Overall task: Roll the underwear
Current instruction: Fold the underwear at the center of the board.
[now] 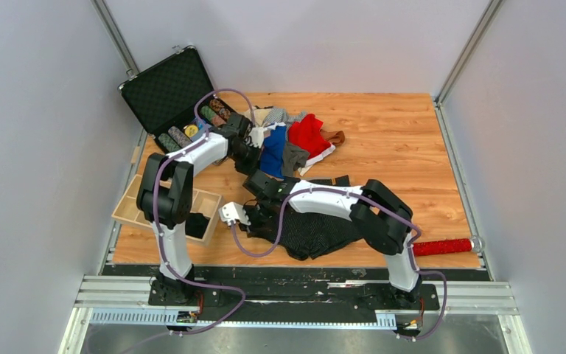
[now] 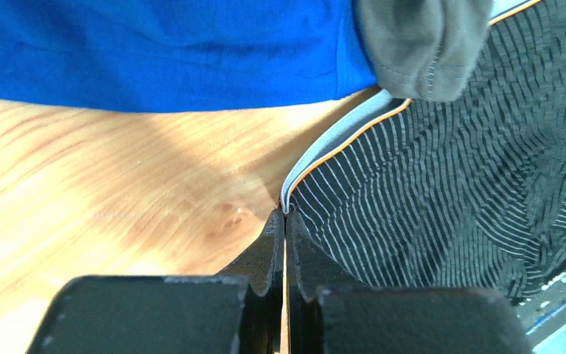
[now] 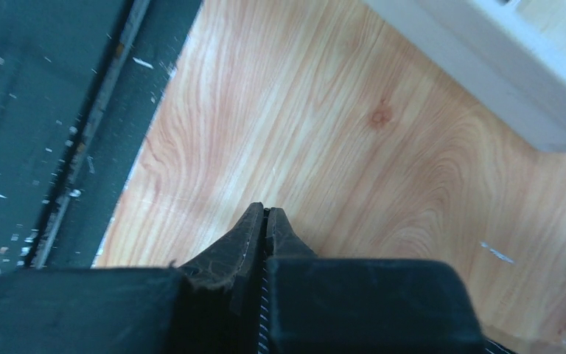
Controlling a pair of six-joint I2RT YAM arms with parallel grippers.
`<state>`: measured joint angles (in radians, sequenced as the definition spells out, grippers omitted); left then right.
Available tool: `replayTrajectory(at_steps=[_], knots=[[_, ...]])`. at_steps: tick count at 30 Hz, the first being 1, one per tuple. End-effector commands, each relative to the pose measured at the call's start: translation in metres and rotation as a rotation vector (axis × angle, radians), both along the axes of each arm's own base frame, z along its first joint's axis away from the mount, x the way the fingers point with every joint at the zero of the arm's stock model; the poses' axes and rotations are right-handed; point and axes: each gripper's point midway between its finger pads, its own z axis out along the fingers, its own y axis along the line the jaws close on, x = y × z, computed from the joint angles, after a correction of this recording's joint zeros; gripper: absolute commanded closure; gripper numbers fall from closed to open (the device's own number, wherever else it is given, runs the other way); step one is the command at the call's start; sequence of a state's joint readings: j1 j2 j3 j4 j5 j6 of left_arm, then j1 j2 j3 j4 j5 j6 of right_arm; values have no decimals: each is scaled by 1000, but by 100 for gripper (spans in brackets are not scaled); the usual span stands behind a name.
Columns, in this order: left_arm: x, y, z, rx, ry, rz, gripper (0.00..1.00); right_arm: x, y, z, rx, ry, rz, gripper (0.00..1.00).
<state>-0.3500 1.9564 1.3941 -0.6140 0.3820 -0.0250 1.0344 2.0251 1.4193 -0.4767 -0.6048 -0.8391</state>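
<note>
Black striped underwear lies spread on the wooden table in front of the arms. In the left wrist view my left gripper is shut on the pale, orange-trimmed waistband edge of that underwear, at its far left corner. My right gripper is shut too, with a sliver of the striped cloth showing between its jaws; it holds the near left edge. Behind lie more underwear: blue, red, grey and brown.
An open black case with poker chips stands at the back left. A wooden tray sits by the left arm's base. A red bristly stick lies at the front right. The table's dark front edge is close to the right gripper.
</note>
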Motion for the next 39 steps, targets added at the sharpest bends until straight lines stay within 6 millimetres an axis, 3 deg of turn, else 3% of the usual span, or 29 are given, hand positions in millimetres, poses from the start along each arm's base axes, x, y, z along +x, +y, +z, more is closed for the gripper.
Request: replayTrajectory(at_steps=[1, 7, 12, 18, 23, 26, 32, 39], knots=[[4, -8, 67, -109, -75, 19, 100, -11, 18, 89, 188, 34, 11, 100], [-5, -27, 108, -236, -29, 45, 100, -19, -1, 114, 234, 54, -25, 100], [-4, -46, 124, -342, 24, 61, 100, -12, -36, 117, 231, 54, -99, 100], [8, -82, 126, -385, 41, 40, 100, -6, -80, 117, 235, 40, -183, 100], [9, -120, 132, -434, 35, -18, 100, -4, -101, 113, 254, 23, -239, 100], [3, -139, 121, -420, 51, -52, 100, -5, -110, 110, 254, 15, -260, 100], [6, -163, 106, -376, 37, -64, 100, -6, -137, 98, 240, 7, -314, 100], [16, -184, 102, -345, -10, -72, 100, -13, -171, 90, 246, -28, -353, 100]])
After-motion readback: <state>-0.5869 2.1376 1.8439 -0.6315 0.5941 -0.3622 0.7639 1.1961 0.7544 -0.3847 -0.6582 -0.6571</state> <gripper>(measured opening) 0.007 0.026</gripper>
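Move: The left hand already pinches the underwear's left waistband corner; the waistband's right corner lies about 25 cm to its right, roughly level ahead and 3 cm lower. The blue cloth is about 7 cm ahead and 5 cm right of that hand, the grey cloth 5 cm ahead and 10 cm right. The right hand holds the left leg's hem; the right leg's hem lies some 24 cm to its right, 4 cm back and 3 cm lower, the wooden tray 21 cm left and 8 cm ahead. Up first, then across to the robot's right, both hands carry the underwear's left edge over towards its right half, their pinches kept shut. Each lifts about 10 cm before swinging some 16 cm rightward, then sinks a little; the left wrist tilts its fingers farther to the right, while the right wrist turns roughly 20 degrees clockwise. ##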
